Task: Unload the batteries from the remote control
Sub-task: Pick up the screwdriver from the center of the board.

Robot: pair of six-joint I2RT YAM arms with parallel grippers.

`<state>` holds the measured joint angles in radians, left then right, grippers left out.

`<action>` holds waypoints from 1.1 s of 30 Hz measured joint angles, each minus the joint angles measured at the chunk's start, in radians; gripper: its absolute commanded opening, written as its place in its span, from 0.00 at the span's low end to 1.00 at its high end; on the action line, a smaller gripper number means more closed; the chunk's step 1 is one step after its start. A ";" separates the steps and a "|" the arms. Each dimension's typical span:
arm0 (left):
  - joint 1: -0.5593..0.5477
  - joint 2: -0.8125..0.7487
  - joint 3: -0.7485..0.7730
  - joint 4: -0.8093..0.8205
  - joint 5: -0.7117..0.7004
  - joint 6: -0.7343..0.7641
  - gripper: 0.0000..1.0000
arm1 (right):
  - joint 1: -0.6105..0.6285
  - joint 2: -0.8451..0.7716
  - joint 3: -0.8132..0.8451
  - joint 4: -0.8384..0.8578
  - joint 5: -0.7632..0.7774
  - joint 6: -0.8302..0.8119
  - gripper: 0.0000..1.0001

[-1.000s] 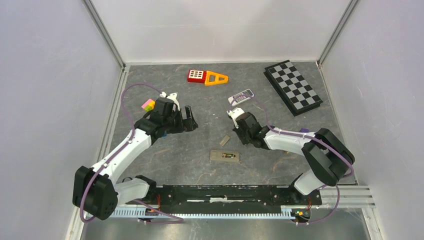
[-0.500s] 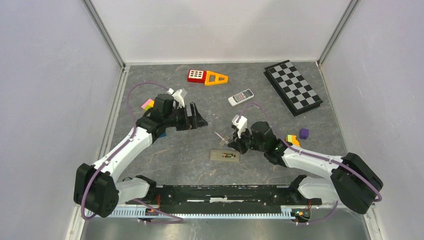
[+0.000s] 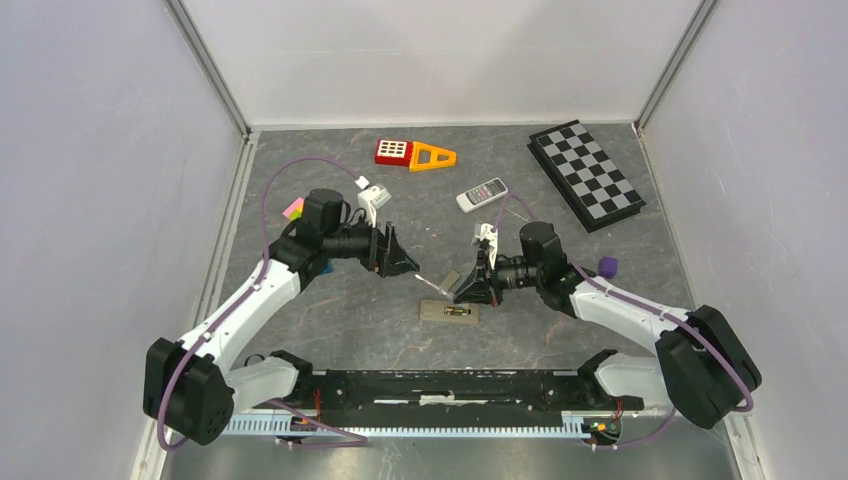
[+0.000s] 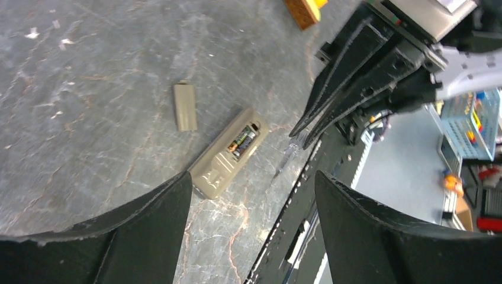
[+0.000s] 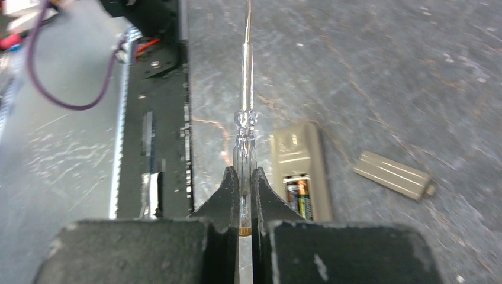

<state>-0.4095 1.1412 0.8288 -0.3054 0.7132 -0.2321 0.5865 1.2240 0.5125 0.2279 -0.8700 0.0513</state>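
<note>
The beige remote [image 3: 448, 312] lies face down near the table's front, its battery bay uncovered. Two dark batteries [image 4: 243, 141] sit in the bay and also show in the right wrist view [image 5: 299, 198]. The cover piece [image 3: 452, 279] lies just behind the remote. My right gripper [image 3: 466, 288] is shut on a clear pen-like stick [image 5: 245, 89], which points left over the table beside the remote [image 5: 299, 160]. My left gripper [image 3: 405, 262] is open and empty, hovering left of and behind the remote [image 4: 228, 155].
A second grey remote [image 3: 482, 193], a checkerboard [image 3: 585, 173] and a red and orange toy [image 3: 413, 153] lie at the back. Coloured blocks [image 3: 295, 208] sit behind the left arm, and a purple block [image 3: 606, 266] by the right arm. The black base rail [image 3: 450, 385] runs along the front.
My right gripper has risen and tilted nearly level beside the remote with the stick in it. My left gripper has moved right, closer to the remote.
</note>
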 measured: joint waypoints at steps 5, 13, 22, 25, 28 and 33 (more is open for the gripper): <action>0.000 -0.046 -0.049 0.056 0.191 0.062 0.79 | -0.015 0.017 0.013 -0.005 -0.161 0.005 0.00; 0.000 -0.053 -0.049 0.011 0.387 0.179 0.61 | -0.019 0.019 0.013 -0.005 -0.274 0.017 0.00; -0.029 -0.022 -0.048 -0.056 0.415 0.261 0.53 | -0.019 0.031 0.026 -0.005 -0.301 0.041 0.00; -0.047 -0.021 -0.048 -0.060 0.414 0.269 0.51 | -0.019 0.041 0.030 -0.005 -0.299 0.049 0.00; -0.053 -0.018 -0.048 -0.061 0.410 0.270 0.52 | -0.019 0.043 0.030 -0.005 -0.297 0.055 0.00; -0.060 -0.013 -0.048 -0.057 0.388 0.269 0.51 | -0.019 0.043 0.030 -0.005 -0.296 0.060 0.00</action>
<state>-0.4698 1.1278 0.7807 -0.3626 1.1007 0.0372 0.5671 1.2671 0.5423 0.2230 -1.1660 0.1108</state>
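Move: Held out by the right fingers, the screwdriver has its middle some 5 cm to the right hand's left, 1 cm ahead and roughly 2 cm above. From the open left hand it lies about 7 cm right, 4 cm back and 4 cm lower. The remote control is almost straight beneath the right hand, 11 cm down and 1 cm left; its battery cover is at the same depth, 8 cm ahead and 1 cm left. Drawing back about 8 cm, first rising slightly and then sinking again, the left hand swings some 25 degrees clockwise to face the screwdriver's tip, its fingers narrowing from wide open to about half without shutting. The right hand keeps its pinch on the handle end, carries the screwdriver back about 4 cm and up 2 cm while turning it slightly counter-clockwise, then holds it still for the left. ##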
